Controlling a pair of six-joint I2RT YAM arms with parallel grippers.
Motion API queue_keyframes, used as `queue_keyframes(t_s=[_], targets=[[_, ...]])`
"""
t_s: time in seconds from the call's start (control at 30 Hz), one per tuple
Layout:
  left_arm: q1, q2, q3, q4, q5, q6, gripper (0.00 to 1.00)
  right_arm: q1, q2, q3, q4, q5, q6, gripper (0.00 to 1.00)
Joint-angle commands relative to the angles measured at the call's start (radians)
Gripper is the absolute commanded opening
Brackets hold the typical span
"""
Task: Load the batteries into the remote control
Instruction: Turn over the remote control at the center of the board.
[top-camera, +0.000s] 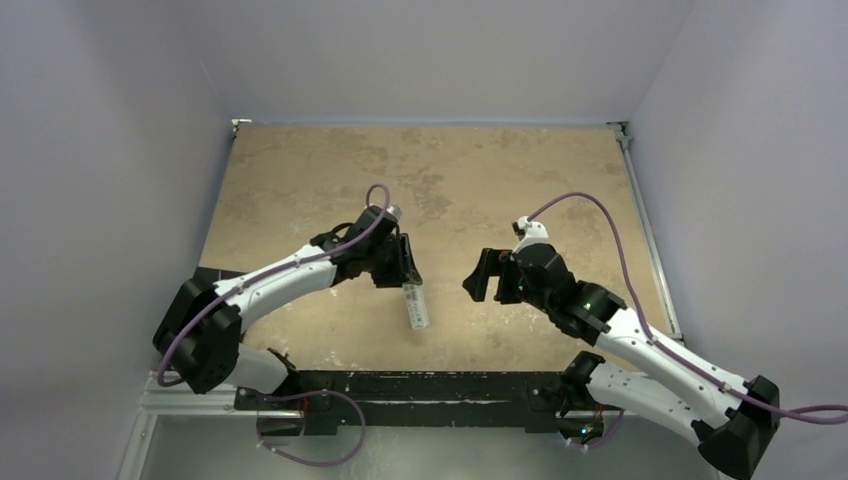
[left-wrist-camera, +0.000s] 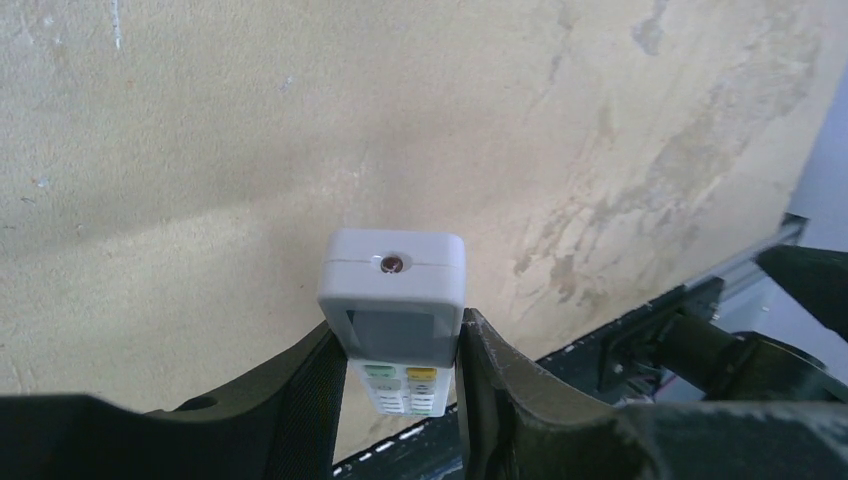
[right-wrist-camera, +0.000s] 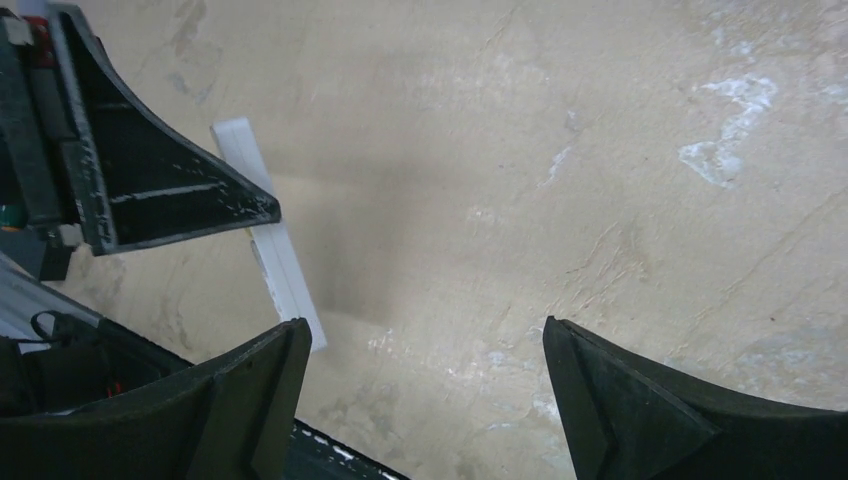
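The remote control (top-camera: 416, 307) is a slim white bar, and my left gripper (top-camera: 408, 275) is shut on its sides above the tan table. In the left wrist view the remote control (left-wrist-camera: 393, 300) sticks out between the two dark fingers (left-wrist-camera: 500, 390), with its button face and small screen toward the camera. My right gripper (top-camera: 490, 275) hangs to the right of it, apart, jaws wide open and empty. In the right wrist view that gripper (right-wrist-camera: 420, 335) frames bare table, and the remote control (right-wrist-camera: 285, 275) shows edge-on at the left. The batteries are out of view.
The tan mottled tabletop (top-camera: 450, 180) is walled in by pale walls at the back and both sides. A black rail (top-camera: 400, 385) runs along the near edge between the arm bases. A metal strip (top-camera: 645, 230) lines the right edge.
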Motion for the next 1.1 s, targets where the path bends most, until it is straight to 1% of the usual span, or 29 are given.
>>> queue_keyframes(t_s=[0.0, 0.13, 0.4, 0.43, 0.6, 0.83, 0.93, 1.07], targets=[[-0.043, 0.073, 0.104, -0.081, -0.145, 0.034, 0.00, -0.002, -0.054, 0.032, -0.013, 0.080, -0.002, 0.97], [-0.058, 0.140, 0.162, -0.109, -0.201, 0.047, 0.00, -0.003, -0.059, 0.023, -0.022, 0.088, -0.002, 0.97], [-0.079, 0.271, 0.228, -0.129, -0.244, 0.051, 0.00, -0.002, -0.065, 0.019, -0.050, 0.131, 0.008, 0.97], [-0.082, 0.287, 0.238, -0.137, -0.255, 0.049, 0.03, -0.002, -0.068, 0.016, -0.049, 0.131, 0.010, 0.97], [-0.097, 0.345, 0.275, -0.157, -0.282, 0.050, 0.08, -0.002, -0.085, -0.005, -0.034, 0.125, 0.015, 0.97], [-0.111, 0.381, 0.303, -0.168, -0.295, 0.051, 0.27, -0.002, -0.083, -0.016, -0.035, 0.127, 0.012, 0.97], [-0.114, 0.384, 0.307, -0.172, -0.298, 0.053, 0.33, -0.002, -0.081, -0.018, -0.030, 0.126, 0.011, 0.97], [-0.115, 0.386, 0.311, -0.180, -0.303, 0.055, 0.35, -0.002, -0.074, -0.021, -0.023, 0.122, 0.010, 0.97]])
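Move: The left hand already holds the remote control near its screen end, keypad up but sloping; its middle hangs about 3 cm back of the hand point and 3 cm below. The bare patch of board where the remote is to lie is roughly 8 cm below that hand, with its centre about 1 cm back and 1 cm to the right. From the empty right hand that patch is some 17 cm left, 2 cm ahead and 13 cm down. The left hand, still pinching the remote by its sides near the screen, lowers it about 6 cm towards the bare board, easing forward some 3 cm and a little right, while rolling about 20 degrees so the fingers point more nearly straight down and the tail end swings up in their grip against the board. The right hand, fingers already wide open, backs off about 2 cm to the right and then waits. ##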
